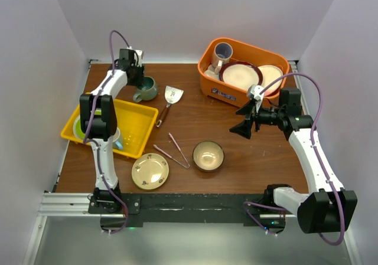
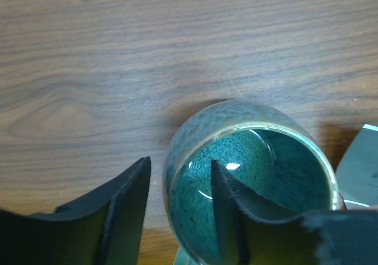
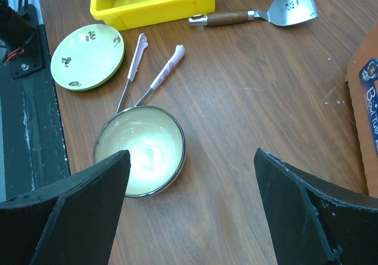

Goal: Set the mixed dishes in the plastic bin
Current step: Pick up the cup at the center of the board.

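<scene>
A teal mug [image 1: 146, 90] [image 2: 260, 159] stands upright on the table at the back left. My left gripper [image 1: 139, 79] [image 2: 179, 162] straddles its wall, one finger inside, the other outside with a small gap to the glaze; it is partly open and closing. The orange plastic bin [image 1: 227, 94] [image 3: 369, 111] at the back right holds a lavender mug [image 1: 223, 52], a brown-rimmed plate [image 1: 240, 74] and a cream plate [image 1: 271, 75]. My right gripper [image 1: 245, 122] [image 3: 192, 153] hangs open and empty over the table, between the bin and a bronze bowl [image 1: 208, 156] [image 3: 144, 150].
A yellow tray [image 1: 133, 120] [image 3: 153, 2] on the left holds a lime-green plate [image 1: 80, 126]. A small printed plate [image 1: 150, 171] [image 3: 87, 55] lies near the front. A metal spatula [image 1: 168, 102] [image 3: 283, 8] and pink tongs [image 1: 171, 149] [image 3: 159, 79] lie mid-table.
</scene>
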`<state>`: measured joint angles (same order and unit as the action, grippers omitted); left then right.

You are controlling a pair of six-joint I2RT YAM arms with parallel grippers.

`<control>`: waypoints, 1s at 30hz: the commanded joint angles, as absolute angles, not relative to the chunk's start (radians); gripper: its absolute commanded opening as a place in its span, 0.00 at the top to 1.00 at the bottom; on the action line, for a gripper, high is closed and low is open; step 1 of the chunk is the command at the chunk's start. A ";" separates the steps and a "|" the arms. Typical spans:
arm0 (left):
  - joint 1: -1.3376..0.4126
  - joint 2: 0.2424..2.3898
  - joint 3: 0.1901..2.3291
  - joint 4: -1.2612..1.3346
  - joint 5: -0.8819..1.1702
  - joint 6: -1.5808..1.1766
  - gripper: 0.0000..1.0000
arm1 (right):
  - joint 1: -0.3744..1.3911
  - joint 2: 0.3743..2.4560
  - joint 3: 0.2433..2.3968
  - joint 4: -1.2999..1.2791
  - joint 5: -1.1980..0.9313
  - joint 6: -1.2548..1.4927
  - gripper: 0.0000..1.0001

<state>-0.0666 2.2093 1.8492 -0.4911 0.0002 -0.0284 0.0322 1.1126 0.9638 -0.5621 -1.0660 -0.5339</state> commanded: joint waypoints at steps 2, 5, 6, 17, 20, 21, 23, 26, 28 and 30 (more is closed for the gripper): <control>-0.057 2.235 1.898 -0.491 0.005 -0.005 0.55 | 0.029 1.117 0.992 -0.561 -1.091 -0.552 0.10; -0.057 2.238 1.898 -0.488 0.003 -0.006 0.64 | 0.029 1.117 0.994 -0.563 -1.092 -0.552 0.10; -0.057 2.237 1.899 -0.488 0.003 -0.008 0.67 | 0.029 1.115 0.994 -0.563 -1.092 -0.552 0.10; -0.057 2.172 1.927 -0.460 -0.025 -0.066 1.00 | 0.029 1.120 0.996 -0.566 -1.091 -0.555 0.10; -0.057 2.129 1.927 -0.442 -0.031 -0.081 1.00 | 0.029 1.118 0.996 -0.568 -1.091 -0.557 0.10; -0.057 2.105 1.922 -0.437 -0.034 -0.086 1.00 | 0.029 1.118 0.996 -0.568 -1.091 -0.557 0.10; -0.057 2.077 1.911 -0.417 -0.034 -0.103 1.00 | 0.029 1.118 0.996 -0.568 -1.088 -0.557 0.10; -0.057 1.973 1.824 -0.355 -0.038 -0.133 1.00 | 0.029 1.117 0.996 -0.568 -1.086 -0.557 0.10; -0.057 1.925 1.778 -0.301 -0.051 -0.162 1.00 | 0.028 1.117 0.994 -0.568 -1.085 -0.557 0.10; -0.058 1.847 1.698 -0.261 -0.045 -0.181 1.00 | 0.028 1.115 0.994 -0.566 -1.081 -0.557 0.10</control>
<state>-0.0616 2.0762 1.7569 -0.4629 -0.0544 -0.0967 0.0322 1.1202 0.9642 -0.5694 -1.0657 -0.5369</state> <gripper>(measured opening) 0.150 0.896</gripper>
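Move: The left hand is poised over the near-left edge of the green cup, its half-open fingers on either side of the rim; the cup's middle lies about 4 cm to its right, roughly level and some 4 cm below. The spatula's middle is about 12 cm right and 8 cm back from this hand; the yellow tray's middle is some 17 cm back and 13 cm left. From the right hand the cup is about 29 cm ahead, 38 cm left and 19 cm lower. The left fingers pinch the left side of the green cup's rim, one finger inside and one outside, closing as the hand sinks the last 1.5 cm or so. Gripping, the hand eases about 1 cm left, then near the end lifts the cup quickly, some 5 cm up from its lowest point and drawing slightly back. ##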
